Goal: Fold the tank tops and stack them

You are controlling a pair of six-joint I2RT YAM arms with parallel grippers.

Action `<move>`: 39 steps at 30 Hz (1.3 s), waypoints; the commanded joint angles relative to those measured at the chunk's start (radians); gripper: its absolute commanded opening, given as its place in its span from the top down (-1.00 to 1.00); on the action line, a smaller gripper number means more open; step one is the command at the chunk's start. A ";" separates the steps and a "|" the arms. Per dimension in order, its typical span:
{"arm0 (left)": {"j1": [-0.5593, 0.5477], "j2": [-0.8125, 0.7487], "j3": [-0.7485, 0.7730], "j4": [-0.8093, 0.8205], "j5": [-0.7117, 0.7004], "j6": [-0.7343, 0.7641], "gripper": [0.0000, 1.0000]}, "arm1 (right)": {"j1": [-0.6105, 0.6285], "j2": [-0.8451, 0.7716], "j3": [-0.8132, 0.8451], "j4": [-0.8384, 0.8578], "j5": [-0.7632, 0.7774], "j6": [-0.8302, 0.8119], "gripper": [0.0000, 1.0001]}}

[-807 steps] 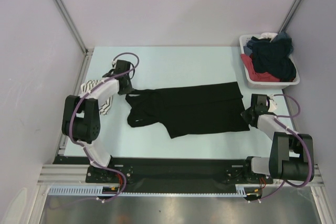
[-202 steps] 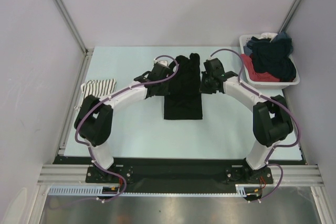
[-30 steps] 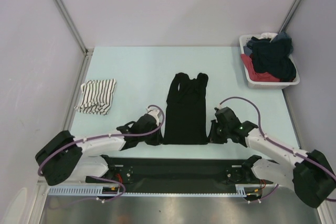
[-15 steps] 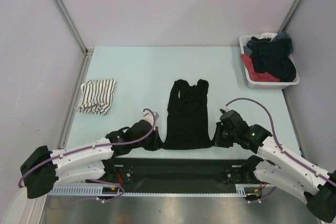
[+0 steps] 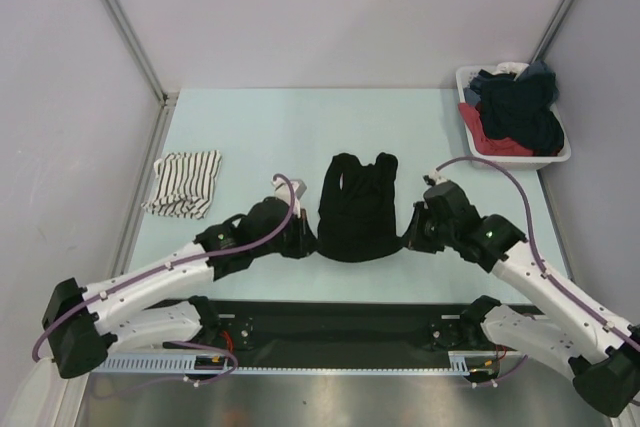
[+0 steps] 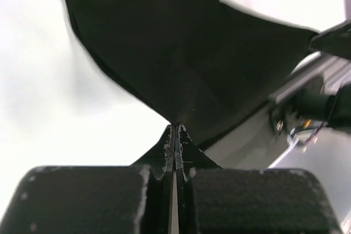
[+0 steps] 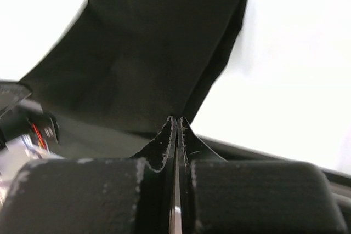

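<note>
The black tank top (image 5: 358, 205) lies mid-table with its straps at the far end and its near hem lifted off the surface. My left gripper (image 5: 308, 239) is shut on the hem's left corner, and my right gripper (image 5: 408, 232) is shut on the right corner. The left wrist view has the black fabric (image 6: 181, 53) hanging from the closed left gripper (image 6: 175, 127). In the right wrist view the black cloth (image 7: 159, 53) likewise spreads away from the closed right gripper (image 7: 176, 119). The striped tank top (image 5: 183, 184) lies folded at the left of the table, apart from both arms.
A white basket (image 5: 520, 160) stands at the back right corner, filled with dark and red clothes (image 5: 512, 112). Metal frame posts rise along both sides. The black rail with the arm bases runs along the table's near edge.
Both grippers have risen, carrying the black top's hem up. The top now looks shorter. The striped top has not moved.
</note>
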 commanded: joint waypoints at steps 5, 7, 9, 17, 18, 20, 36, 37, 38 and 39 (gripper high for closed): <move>0.164 0.144 0.214 -0.019 0.072 0.149 1.00 | -0.182 0.123 0.156 0.081 -0.091 -0.135 1.00; 0.201 0.184 0.258 -0.015 0.086 0.166 0.99 | -0.228 0.161 0.189 0.093 -0.108 -0.158 1.00; 0.226 0.215 0.306 -0.010 0.115 0.179 0.99 | -0.257 0.212 0.240 0.102 -0.129 -0.171 1.00; 0.331 0.419 0.468 -0.006 0.181 0.220 0.99 | -0.362 0.405 0.397 0.139 -0.207 -0.235 1.00; 0.339 0.439 0.484 -0.004 0.186 0.223 0.99 | -0.366 0.454 0.410 0.141 -0.209 -0.241 1.00; 0.364 0.497 0.524 -0.001 0.202 0.226 1.00 | -0.380 0.503 0.449 0.139 -0.221 -0.253 1.00; 0.482 0.869 0.827 -0.012 0.250 0.257 0.99 | -0.512 0.923 0.717 0.217 -0.368 -0.272 1.00; 0.488 0.905 0.844 -0.015 0.247 0.261 0.99 | -0.515 0.940 0.728 0.226 -0.373 -0.264 1.00; 0.489 0.922 0.863 -0.022 0.247 0.263 0.99 | -0.517 0.957 0.736 0.233 -0.375 -0.261 1.00; 0.493 0.941 0.895 -0.025 0.247 0.265 0.99 | -0.517 0.994 0.758 0.240 -0.373 -0.258 1.00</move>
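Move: Each hand holds a hem corner of the black tank top some 12 cm above the table. Its strap end lies about 34 cm ahead and 11 cm to the right of the left hand, and about 33 cm ahead and 7 cm to the left of the right hand. The folded striped tank top is roughly 26 cm ahead and 32 cm left of the left hand. The laundry basket is some 39 cm ahead and 31 cm right of the right hand. Forward in step, both hands sweep about 26 cm towards the strap end, carrying the raised hem back over the black tank top's own body. They arc up some 4.5 cm by midway, then sink again to about their starting height; the fingers stay shut on the corners and the wrists turn only slightly. ##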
